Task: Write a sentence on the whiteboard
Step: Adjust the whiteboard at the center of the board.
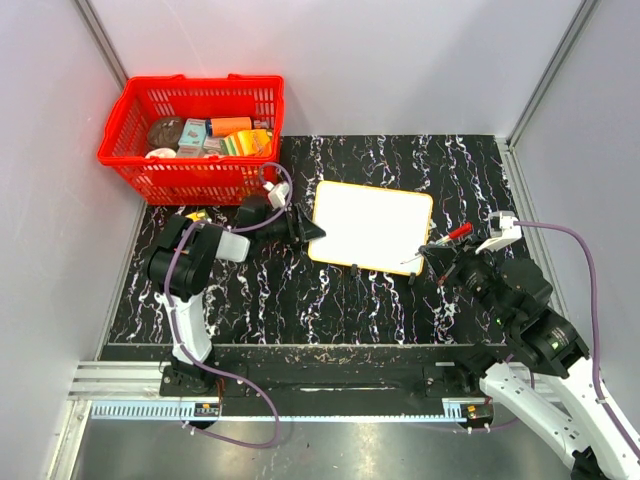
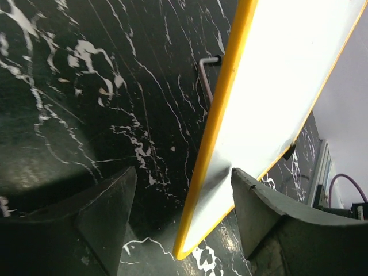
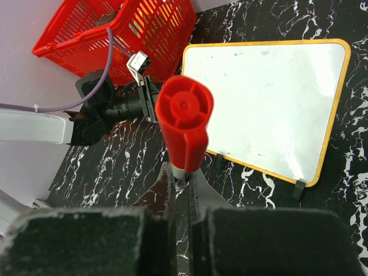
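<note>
The whiteboard (image 1: 372,225) lies in the middle of the black marble table, white with an orange-yellow rim. No sentence shows on its face (image 3: 264,98). My left gripper (image 1: 312,232) is at the board's left edge. In the left wrist view its jaws stand open (image 2: 184,171) astride the rim of the board (image 2: 276,86), one finger over the white face, the other out over the table. My right gripper (image 1: 440,250) hovers off the board's near right corner, shut (image 3: 183,178) on a marker with a red cap (image 3: 184,126).
A red basket (image 1: 200,80) full of small items stands at the back left, close behind the left arm. Small dark feet (image 3: 297,190) stick out from the board's near edge. Grey walls close in the table on three sides.
</note>
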`<action>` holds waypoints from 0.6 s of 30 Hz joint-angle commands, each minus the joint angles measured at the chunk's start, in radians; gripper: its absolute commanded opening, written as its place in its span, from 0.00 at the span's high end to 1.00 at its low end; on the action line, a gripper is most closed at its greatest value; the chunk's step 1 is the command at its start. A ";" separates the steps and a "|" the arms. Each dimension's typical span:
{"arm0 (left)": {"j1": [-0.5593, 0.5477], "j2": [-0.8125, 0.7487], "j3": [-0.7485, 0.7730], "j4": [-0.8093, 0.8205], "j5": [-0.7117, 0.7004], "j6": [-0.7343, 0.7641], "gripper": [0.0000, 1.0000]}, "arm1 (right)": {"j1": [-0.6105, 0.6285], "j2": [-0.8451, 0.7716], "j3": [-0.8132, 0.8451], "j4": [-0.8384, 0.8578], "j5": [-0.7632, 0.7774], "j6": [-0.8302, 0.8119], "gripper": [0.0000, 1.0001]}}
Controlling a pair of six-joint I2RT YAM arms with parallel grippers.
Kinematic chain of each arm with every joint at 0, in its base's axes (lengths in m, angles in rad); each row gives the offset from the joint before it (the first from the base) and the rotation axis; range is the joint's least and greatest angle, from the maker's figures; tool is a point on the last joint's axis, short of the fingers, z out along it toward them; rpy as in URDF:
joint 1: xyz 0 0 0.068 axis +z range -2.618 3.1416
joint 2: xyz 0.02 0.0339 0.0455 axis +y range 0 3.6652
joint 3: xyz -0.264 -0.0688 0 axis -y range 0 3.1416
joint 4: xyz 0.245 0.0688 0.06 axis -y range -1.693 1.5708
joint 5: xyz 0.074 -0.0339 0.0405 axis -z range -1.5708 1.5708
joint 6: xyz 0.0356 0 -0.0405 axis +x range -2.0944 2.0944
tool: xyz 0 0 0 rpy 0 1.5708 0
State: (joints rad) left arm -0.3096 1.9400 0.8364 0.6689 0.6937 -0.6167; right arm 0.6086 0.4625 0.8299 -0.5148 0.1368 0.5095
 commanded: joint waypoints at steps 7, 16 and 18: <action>-0.057 -0.021 -0.042 0.118 0.036 -0.032 0.38 | 0.002 -0.022 0.028 -0.002 -0.006 -0.012 1.00; -0.100 -0.047 -0.080 0.155 0.047 -0.031 0.54 | 0.002 -0.028 0.028 -0.007 -0.011 -0.009 1.00; -0.105 -0.039 -0.086 0.195 0.058 -0.051 0.56 | 0.002 -0.028 0.031 -0.010 -0.011 -0.009 1.00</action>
State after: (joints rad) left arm -0.4030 1.9388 0.7593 0.7250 0.7078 -0.6476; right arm 0.6086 0.4423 0.8299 -0.5217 0.1368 0.5095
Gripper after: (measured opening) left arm 0.456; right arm 0.058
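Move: The left hand's part-open fingers are at the whiteboard's left edge, its middle about 15 cm to their right, 1 cm ahead and 2 cm lower. The nearer black clip is roughly 10 cm right and 9 cm back, the farther one 24 cm right and 11 cm back. From the right hand, holding the marker, the whiteboard's middle lies some 18 cm ahead, 8 cm left and 27 cm below. Left hand draws back and right about 5 cm towards the whiteboard's near-left corner, half-closing its fingers around the frame. ##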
